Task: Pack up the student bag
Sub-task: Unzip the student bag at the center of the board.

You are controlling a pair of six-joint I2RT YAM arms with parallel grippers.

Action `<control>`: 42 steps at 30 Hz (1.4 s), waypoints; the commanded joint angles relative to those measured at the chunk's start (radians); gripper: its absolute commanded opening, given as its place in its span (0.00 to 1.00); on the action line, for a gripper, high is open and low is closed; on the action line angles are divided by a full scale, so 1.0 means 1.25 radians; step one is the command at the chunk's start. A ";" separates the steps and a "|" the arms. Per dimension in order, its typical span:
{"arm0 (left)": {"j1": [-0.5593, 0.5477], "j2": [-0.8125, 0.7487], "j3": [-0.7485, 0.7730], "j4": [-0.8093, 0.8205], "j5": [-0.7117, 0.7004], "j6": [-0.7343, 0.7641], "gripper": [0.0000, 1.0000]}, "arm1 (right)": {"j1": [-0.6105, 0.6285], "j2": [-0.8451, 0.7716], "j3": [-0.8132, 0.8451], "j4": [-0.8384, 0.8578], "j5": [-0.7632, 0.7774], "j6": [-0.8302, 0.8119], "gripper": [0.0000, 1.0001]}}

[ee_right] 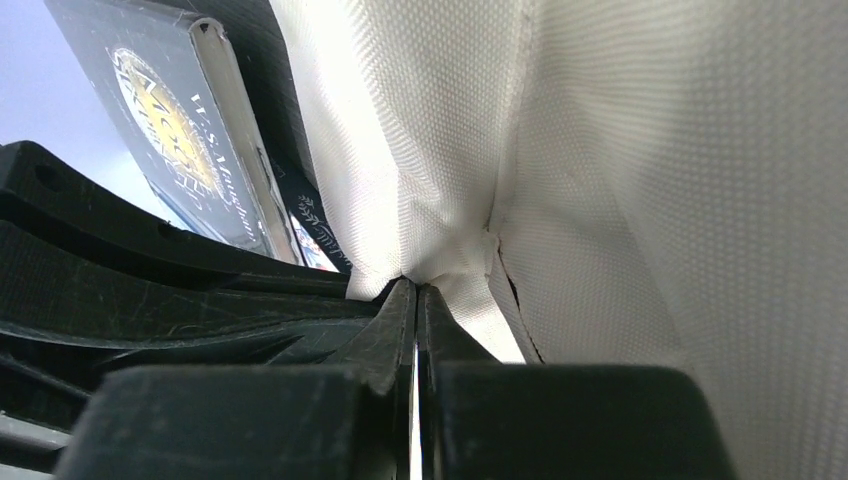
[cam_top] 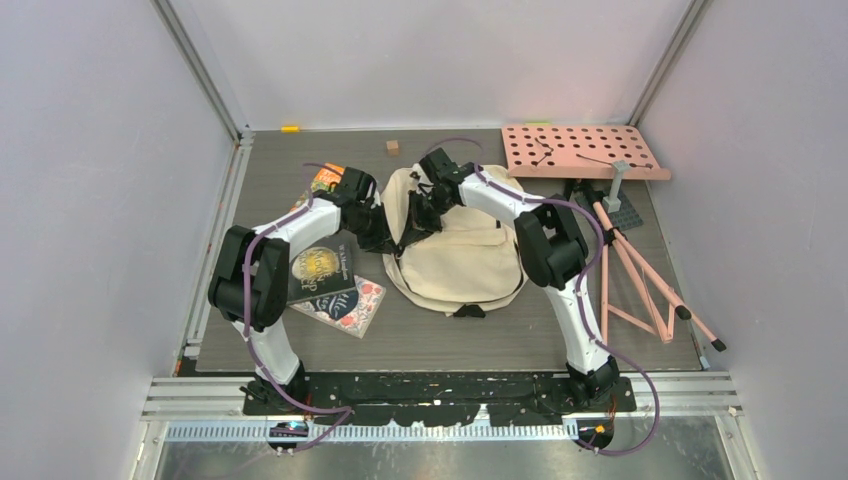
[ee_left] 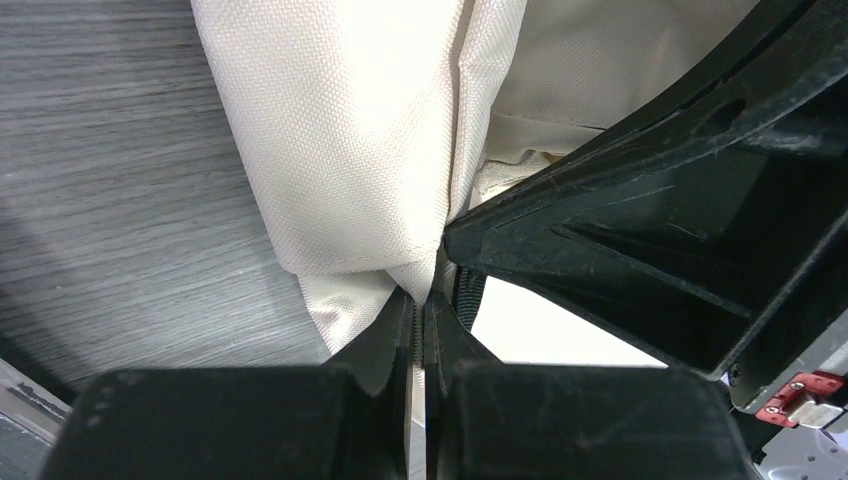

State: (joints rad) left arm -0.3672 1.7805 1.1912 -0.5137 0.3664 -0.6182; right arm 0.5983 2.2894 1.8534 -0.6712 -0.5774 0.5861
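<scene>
The student bag [cam_top: 460,255], cream fabric with black trim, lies flat in the middle of the table. My left gripper [cam_top: 390,235] is at the middle of its left edge. In the left wrist view that gripper [ee_left: 420,295] is shut on a fold of the bag's cream fabric [ee_left: 350,150], with a strip of black zipper just beside the jaws. My right gripper [cam_top: 428,212] reaches in from the right, close beside the left one. In the right wrist view it [ee_right: 415,287] is shut, pinching a gathered fold of the bag [ee_right: 600,150].
A black book [cam_top: 320,268] lies on a pink-edged book [cam_top: 355,305] left of the bag, and an orange book [cam_top: 325,180] sits behind the left arm. A pink perforated board [cam_top: 580,150] on a stand with pink legs [cam_top: 640,280] is at the right. A small wooden block [cam_top: 392,147] lies at the back.
</scene>
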 commanded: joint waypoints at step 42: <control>0.106 0.353 0.525 0.003 -0.052 -0.005 0.00 | 0.032 -0.254 0.013 -0.283 0.114 -0.414 0.00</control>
State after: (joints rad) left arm -0.2790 2.1941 1.7729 -0.6384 0.4248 -0.6720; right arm 0.6163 2.0800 1.8297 -0.7998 -0.3820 0.0967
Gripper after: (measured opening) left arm 0.030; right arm 0.029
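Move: The zip pull is already between the right fingers, some 2 cm to the right of the left fingers and 1 cm farther out; the left hand pinches the bag edge. From the right hand, the bag's middle lies level and about 12 cm right, and the floral book some 14 cm back, 10 cm left. From the left hand, the black book is about 4 cm back, 14 cm left, and the wooden block some 26 cm straight ahead; all sit slightly lower. Left drags pinched bag edge 13 cm forward; right, keeping the zip pull, goes about 5 cm up and right. ##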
